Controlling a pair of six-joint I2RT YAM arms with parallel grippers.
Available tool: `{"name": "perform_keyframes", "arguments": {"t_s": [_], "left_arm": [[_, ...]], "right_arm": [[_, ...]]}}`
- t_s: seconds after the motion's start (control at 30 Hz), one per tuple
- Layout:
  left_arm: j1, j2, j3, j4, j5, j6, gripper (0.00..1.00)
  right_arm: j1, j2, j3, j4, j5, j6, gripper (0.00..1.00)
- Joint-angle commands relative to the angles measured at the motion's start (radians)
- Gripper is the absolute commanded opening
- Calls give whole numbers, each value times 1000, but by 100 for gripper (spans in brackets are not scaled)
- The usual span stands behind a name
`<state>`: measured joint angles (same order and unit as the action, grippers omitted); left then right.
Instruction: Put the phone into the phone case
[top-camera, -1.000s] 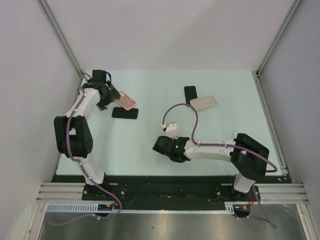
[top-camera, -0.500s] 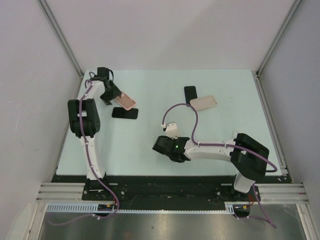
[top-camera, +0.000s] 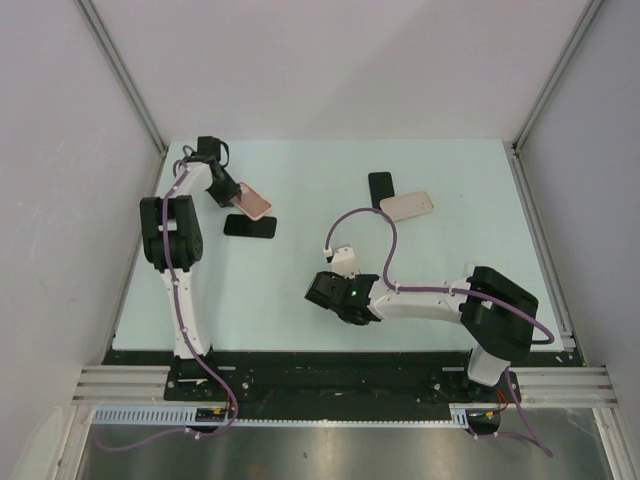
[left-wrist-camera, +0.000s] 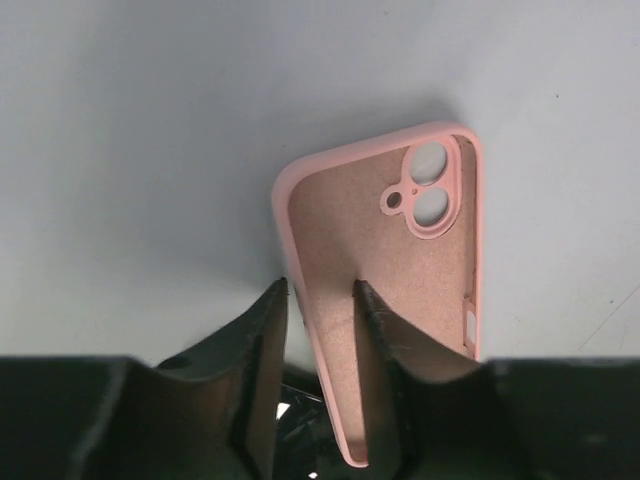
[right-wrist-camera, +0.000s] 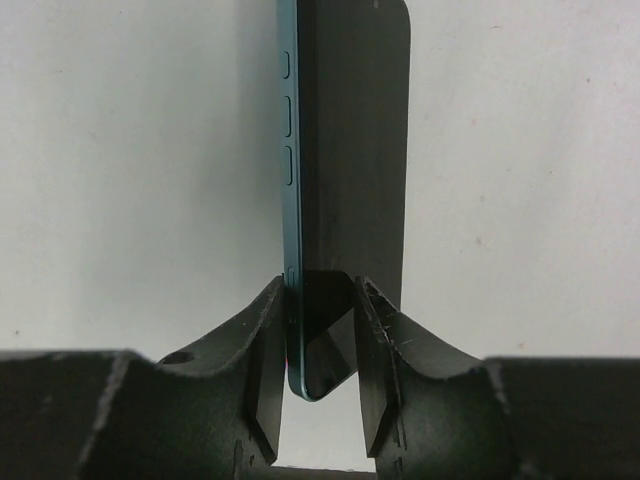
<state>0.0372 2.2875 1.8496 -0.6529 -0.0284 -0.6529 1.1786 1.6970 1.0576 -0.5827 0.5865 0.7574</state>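
The pink phone case (top-camera: 256, 203) lies open side up at the table's back left, its two camera holes showing in the left wrist view (left-wrist-camera: 385, 250). My left gripper (top-camera: 228, 190) (left-wrist-camera: 320, 287) straddles the case's long side wall, one finger outside and one on the inner floor. A thin gap remains beside the wall, so it is open. A dark teal phone (right-wrist-camera: 350, 150) stands tilted on its long edge, with my right gripper (right-wrist-camera: 320, 280) slightly open around its lower end. That gripper (top-camera: 320, 292) hangs low over the table's middle, where the arm hides the phone.
A black phone (top-camera: 250, 226) lies flat just in front of the pink case. Farther right, another black phone (top-camera: 380, 187) lies next to a beige case (top-camera: 407, 205). Grey walls close in the pale table (top-camera: 300, 170) on three sides.
My left arm has straightened toward the back left and its jaws have narrowed around the pink case's wall. The case has not moved. The right arm holds still.
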Motion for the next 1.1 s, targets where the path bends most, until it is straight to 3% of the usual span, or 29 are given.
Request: {"name": "perform_keyframes", "arguments": {"t_s": [0.0, 0.13, 0.17, 0.37, 0.67, 0.73, 1.07], "left_arm": [[7, 21, 51, 29, 45, 24, 32], [6, 24, 53, 22, 68, 33, 13], [6, 18, 53, 18, 83, 39, 0], [3, -69, 28, 16, 165, 59, 0], [-29, -350, -142, -8, 180, 128, 0], [-65, -440, -243, -13, 176, 150, 0], [-76, -854, -818, 24, 259, 229, 0]], "right_arm": [[12, 20, -18, 14, -60, 65, 35], [16, -2, -19, 11, -60, 63, 37], [18, -7, -18, 11, -63, 63, 38], [27, -43, -19, 24, -93, 65, 47], [30, -118, -22, -2, -76, 68, 60], [26, -135, -24, -5, -74, 50, 66], [-89, -154, -33, 46, -175, -122, 80]]}}
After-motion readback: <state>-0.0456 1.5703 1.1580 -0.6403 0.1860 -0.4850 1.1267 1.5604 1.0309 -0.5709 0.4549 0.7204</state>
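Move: The left hand stands at the near-left long rim of the pink phone case, whose middle is about 4 cm to its right and 2 cm ahead, roughly level with the pads. A black phone lies some 7 cm back and 4 cm right of this hand. The right hand holds the tilted teal phone near its near end, the phone's middle about 4 cm ahead, 1 cm left and just below. From the left hand that phone is some 30 cm back and 31 cm right. Back towards the robot, after a pause to close on the rim, the left hand carries the case: its fingers shut and pinch the long side, it lifts about 11 cm, then draws back some 17 cm and right 7, sinking a little and turning 20 degrees clockwise. The right hand eases back 2 cm and slightly down, spreading its fingers to let go of the teal phone, then rises some 4 cm and returns forward. ##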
